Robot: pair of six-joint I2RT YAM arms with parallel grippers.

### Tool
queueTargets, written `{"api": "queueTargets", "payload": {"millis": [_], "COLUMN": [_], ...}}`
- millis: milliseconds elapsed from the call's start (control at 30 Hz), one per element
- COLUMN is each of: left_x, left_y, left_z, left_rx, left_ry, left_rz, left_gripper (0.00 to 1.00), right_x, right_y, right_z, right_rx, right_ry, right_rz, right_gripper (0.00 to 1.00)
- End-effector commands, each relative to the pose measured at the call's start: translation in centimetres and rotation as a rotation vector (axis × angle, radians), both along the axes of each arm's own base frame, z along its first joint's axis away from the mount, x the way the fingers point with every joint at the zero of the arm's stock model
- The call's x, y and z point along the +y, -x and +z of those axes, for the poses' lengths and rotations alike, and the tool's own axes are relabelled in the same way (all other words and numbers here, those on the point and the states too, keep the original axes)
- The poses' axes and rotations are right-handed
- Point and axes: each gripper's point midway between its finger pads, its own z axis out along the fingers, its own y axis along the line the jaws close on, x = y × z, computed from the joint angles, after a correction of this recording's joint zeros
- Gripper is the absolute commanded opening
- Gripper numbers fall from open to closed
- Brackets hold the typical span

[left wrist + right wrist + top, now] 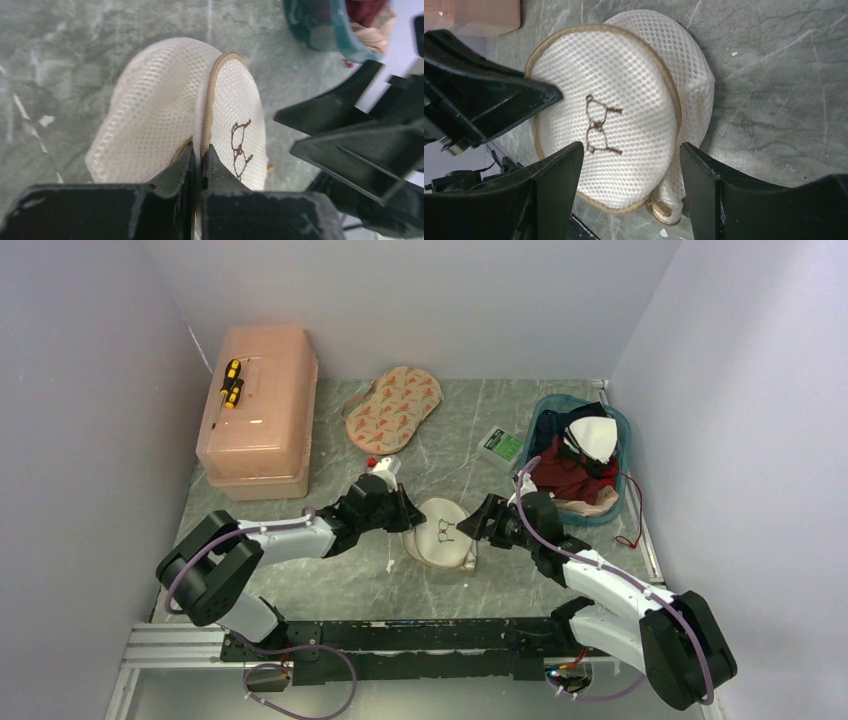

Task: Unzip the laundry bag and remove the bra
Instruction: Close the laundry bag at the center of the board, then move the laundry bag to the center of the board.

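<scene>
The laundry bag (440,532), a white mesh drum with a cream rim and a small dark bra icon on its lid, lies on the table between both arms. My left gripper (201,152) is shut on the bag's cream rim seam (212,90), seen from above at the bag's left side (408,512). My right gripper (630,150) is open, its fingers straddling the bag's (609,115) right edge. The tan zipper pull (663,210) lies between those fingers, nearer the right one. The bag is zipped and the bra is hidden.
A teal basket (612,430) full of clothes stands right of the bag. At the back left is a pink plastic box (262,410) with a yellow-black screwdriver (231,382) on it. A beige two-cup piece (393,408) and a green packet (502,445) lie behind the bag. Walls close in on three sides.
</scene>
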Motion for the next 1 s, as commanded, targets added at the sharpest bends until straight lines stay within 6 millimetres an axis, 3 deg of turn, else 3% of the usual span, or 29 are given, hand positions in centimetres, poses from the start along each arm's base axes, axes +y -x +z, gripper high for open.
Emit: {"api": "queueTargets", "payload": {"millis": [0,67,200,367,533,667,833,967], "left_x": [0.8,1.4,2.1,2.3,2.8,3.1,3.4,4.4], "left_y": [-2.6,-2.8,-2.4,-1.3,-0.4,0.1,0.4,1.3], "left_z": [-1.3,-2.3,-4.1,-5.0,-5.1,-3.4,0.2,2.7], "left_rx": [-0.048,-0.038,-0.026,-0.036,-0.019,-0.014,-0.033,-0.027], "left_ry": [-0.138,-0.179,-0.23,-0.271,-0.276,-0.268,-0.256,-0.263], "left_rz": [0.072,0.099,0.109,0.084,0.083,0.081,0.079,0.077], "left_gripper": [0.03,0.03,0.03,0.03,0.05,0.22,0.53,0.55], "right_x": [-0.1,-0.3,0.0,3.6,5.7,5.9,5.7,5.7], "right_y": [-1.5,-1.6,-1.5,-0.3,-0.2,-0.4,-1.1,-1.5], "right_z": [1.7,2.0,3.2,4.4,1.4,-1.5,-2.7,-3.0], "right_rx": [-0.096,-0.116,-0.174,-0.218,-0.117,-0.054,-0.039,-0.038], "right_ry": [0.007,0.024,0.055,0.076,0.048,0.073,0.104,0.124], "right_rz": [-0.019,-0.021,0.009,0.138,0.186,0.178,0.148,0.138], "right_gripper": [0.73,0.72,0.59,0.48,0.38,0.32,0.28,0.26]}}
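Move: The laundry bag's lid, its left rim pinched in the left fingers, has its middle about 6 cm to that hand's right, 2 cm back and 3 cm lower. From the right hand, open above the lid's right side, the same spot is some 6 cm left, 1 cm back and 4 cm down. The green packet stands roughly 19 cm ahead and 7 cm right of the right hand, the clothes basket 17 cm ahead and 24 cm right, both about 5 cm lower. The lid's pinched left rim is lowered about 5 cm onto the bag by the left hand, which rolls some 15 degrees, then opens, lets go and backs off up and left. Meanwhile the right hand lifts slightly, swings about 5 cm left over the lid and sinks about 6 cm towards its emblem, fingers half closing, seeming to press down on it. ##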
